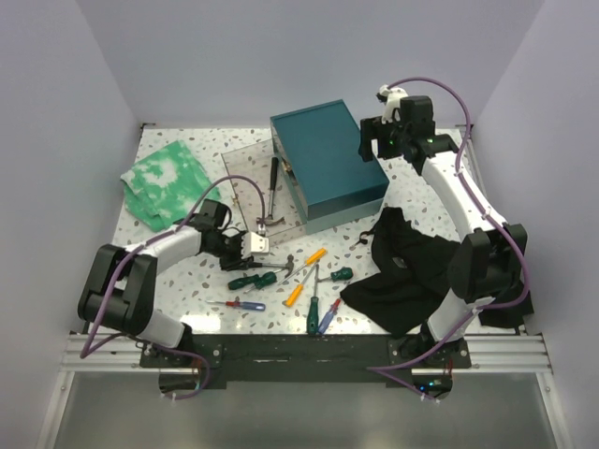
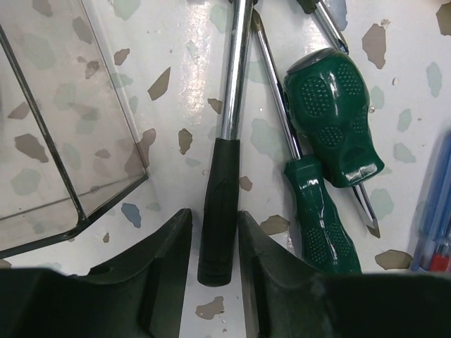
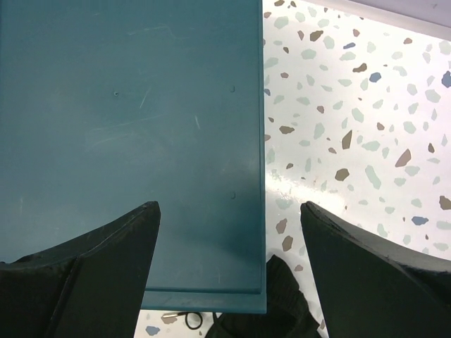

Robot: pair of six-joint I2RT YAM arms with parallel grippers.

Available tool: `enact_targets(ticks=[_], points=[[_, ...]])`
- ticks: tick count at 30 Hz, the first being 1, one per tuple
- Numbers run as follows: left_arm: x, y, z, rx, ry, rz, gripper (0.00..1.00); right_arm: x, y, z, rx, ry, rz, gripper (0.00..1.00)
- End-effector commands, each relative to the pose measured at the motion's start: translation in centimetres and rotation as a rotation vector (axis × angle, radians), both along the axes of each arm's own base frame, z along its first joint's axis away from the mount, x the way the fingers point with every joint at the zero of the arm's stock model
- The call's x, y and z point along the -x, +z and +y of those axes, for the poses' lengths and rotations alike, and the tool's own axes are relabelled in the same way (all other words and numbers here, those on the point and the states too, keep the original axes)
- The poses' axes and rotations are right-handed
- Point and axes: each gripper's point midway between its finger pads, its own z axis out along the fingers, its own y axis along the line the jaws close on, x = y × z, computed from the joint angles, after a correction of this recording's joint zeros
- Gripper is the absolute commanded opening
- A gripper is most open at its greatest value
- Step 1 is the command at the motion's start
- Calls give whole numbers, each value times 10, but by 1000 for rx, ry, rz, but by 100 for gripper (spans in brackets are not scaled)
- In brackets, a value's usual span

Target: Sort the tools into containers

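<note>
My left gripper (image 1: 241,254) is low over the table; in the left wrist view (image 2: 215,213) its jaws stand on either side of a hammer's black handle (image 2: 217,211), with a thin gap on the left side. The hammer (image 1: 279,267) lies flat on the table. Two green-handled screwdrivers (image 2: 331,134) lie just right of it. The clear box (image 1: 245,187) holds one hammer (image 1: 271,192); its corner shows in the left wrist view (image 2: 49,141). Orange (image 1: 314,256), green (image 1: 312,314) and red-and-blue (image 1: 245,303) screwdrivers lie in front. My right gripper (image 1: 374,138) is open and empty above the teal box (image 1: 328,159).
A black cloth (image 1: 412,271) lies at the right, touching the teal box's front corner (image 3: 271,310). A green-white cloth (image 1: 168,178) lies at the back left. In the right wrist view my gripper (image 3: 229,204) straddles the teal box's right edge (image 3: 141,105).
</note>
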Motion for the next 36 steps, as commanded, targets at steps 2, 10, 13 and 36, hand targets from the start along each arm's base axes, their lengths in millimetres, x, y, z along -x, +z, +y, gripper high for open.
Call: enact_targets(ticks=[2,10,13,36], points=[[15,-21,5,-70,-22,12,25,-4,9,-2,7,-1,-34,85],[32,0,11,-84,-84,-17,0,-4,12,-3,8,-3,-41,85],[25,28,9,-48,-82,-109,0,-4,12,-3,8,-3,-41,85],[-118,188,14,423,630,-233,0,-9,7,1,-11,1,-27,85]])
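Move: The small hammer lies flat at the left hand's height, its handle already between the open fingers, its middle about 5 cm to the right. The green screwdriver is some 4 cm back and 3 cm right, the stubby screwdriver 4 cm back and 7 cm right; the open drawer's middle is roughly 20 cm ahead and 5 cm right. From the right hand the hammer lies about 27 cm back, 26 cm left and 23 cm below. Left fingers pinch the hammer's handle, lift it some 13 cm, then swing it counter-clockwise, forward towards the drawer. ##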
